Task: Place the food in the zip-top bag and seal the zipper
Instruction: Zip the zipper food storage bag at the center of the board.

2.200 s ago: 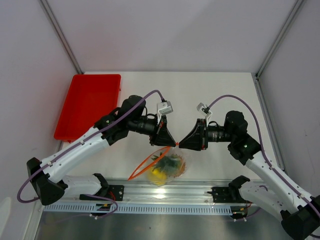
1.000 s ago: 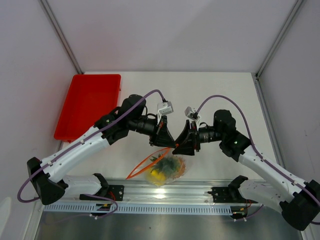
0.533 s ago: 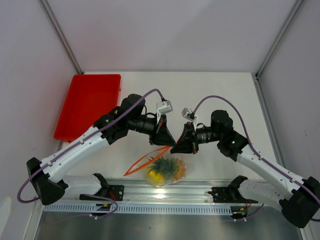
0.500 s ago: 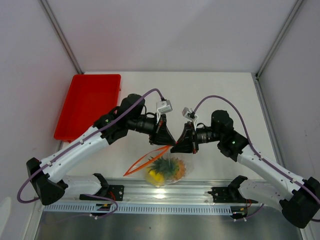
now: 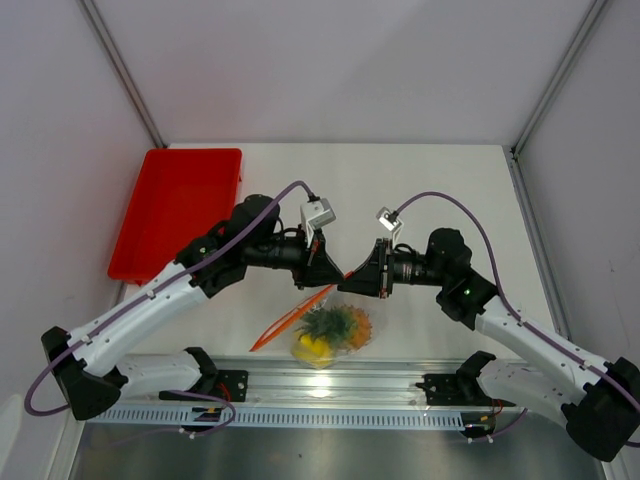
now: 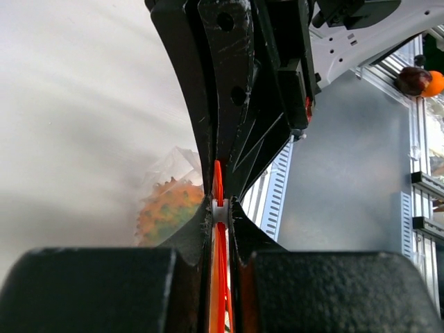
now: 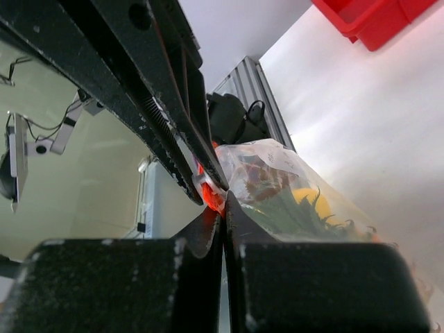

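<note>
The zip-top bag (image 5: 332,333) hangs near the table's front edge, clear and crinkly, with the food inside. The orange pineapple (image 6: 168,211) and the yellow lemon-like fruit (image 7: 313,202) show through the plastic; the round green fruit I cannot make out. The red zipper (image 5: 290,320) runs down-left from the two grippers. My left gripper (image 5: 334,277) (image 6: 220,209) is shut on the zipper at its small white slider (image 6: 220,212). My right gripper (image 5: 349,283) (image 7: 223,208) is shut on the bag's upper corner at the zipper's end, tip to tip with the left one.
A red plastic tray (image 5: 176,210) (image 7: 374,19) lies at the back left. An aluminium rail (image 5: 330,385) runs along the near edge, right below the bag. Grey walls close in the table on three sides.
My right gripper has moved left to the bag's corner and shut on it. The left gripper kept its hold and drew slightly left. The bag shifted a little.
</note>
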`<act>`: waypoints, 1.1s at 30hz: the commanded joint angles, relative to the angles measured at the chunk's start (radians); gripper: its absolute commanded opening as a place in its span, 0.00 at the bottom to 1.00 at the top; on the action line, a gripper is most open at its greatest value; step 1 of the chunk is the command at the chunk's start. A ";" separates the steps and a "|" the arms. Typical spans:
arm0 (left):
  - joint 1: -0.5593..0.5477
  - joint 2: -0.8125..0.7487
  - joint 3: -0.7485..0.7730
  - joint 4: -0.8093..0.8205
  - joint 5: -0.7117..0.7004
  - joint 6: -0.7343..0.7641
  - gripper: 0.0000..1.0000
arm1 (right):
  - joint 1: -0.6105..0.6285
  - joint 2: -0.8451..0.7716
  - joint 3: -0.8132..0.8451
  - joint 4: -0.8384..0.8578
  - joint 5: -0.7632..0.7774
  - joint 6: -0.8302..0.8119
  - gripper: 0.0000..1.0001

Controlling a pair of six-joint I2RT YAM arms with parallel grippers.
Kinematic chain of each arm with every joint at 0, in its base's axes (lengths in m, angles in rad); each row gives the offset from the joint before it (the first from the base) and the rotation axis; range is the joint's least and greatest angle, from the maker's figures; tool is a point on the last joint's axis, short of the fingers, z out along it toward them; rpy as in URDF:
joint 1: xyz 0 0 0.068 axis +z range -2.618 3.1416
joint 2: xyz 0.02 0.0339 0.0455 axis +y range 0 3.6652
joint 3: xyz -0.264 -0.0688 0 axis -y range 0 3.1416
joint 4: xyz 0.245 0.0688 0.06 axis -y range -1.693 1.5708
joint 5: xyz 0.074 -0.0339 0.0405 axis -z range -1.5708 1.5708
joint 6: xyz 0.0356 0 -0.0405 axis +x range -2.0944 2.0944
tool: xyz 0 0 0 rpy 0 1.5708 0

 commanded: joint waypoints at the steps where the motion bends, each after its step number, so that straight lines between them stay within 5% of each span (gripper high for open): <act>1: -0.024 -0.029 -0.033 -0.086 0.001 0.011 0.01 | -0.019 -0.041 0.013 0.125 0.103 0.053 0.00; 21: -0.026 -0.222 -0.180 -0.185 -0.062 -0.028 0.01 | -0.249 -0.096 -0.085 0.166 0.006 0.139 0.00; 33: -0.026 -0.472 -0.338 -0.247 -0.106 -0.147 0.01 | -0.358 -0.085 -0.125 0.169 -0.032 0.157 0.00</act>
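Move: My left fingers already pinch the white slider. The zipper's free left end hangs about 15 cm left, 10 cm back and 10 cm lower. The pineapple is roughly straight below the slider, some 13 cm down, and the lemon about 5 cm left, 5 cm back and 15 cm down from it. My right hand grips the zipper's right end, with the slider only 2 cm or so to its left. I part my hands along the zipper: my left hand keeps its pinch on the slider and speeds up left, back and down, about 11 cm, towards the free end. Against that my right hand, still shut on the other end, pulls some 9 cm forward and right, almost level, turning about 15 degrees clockwise. ##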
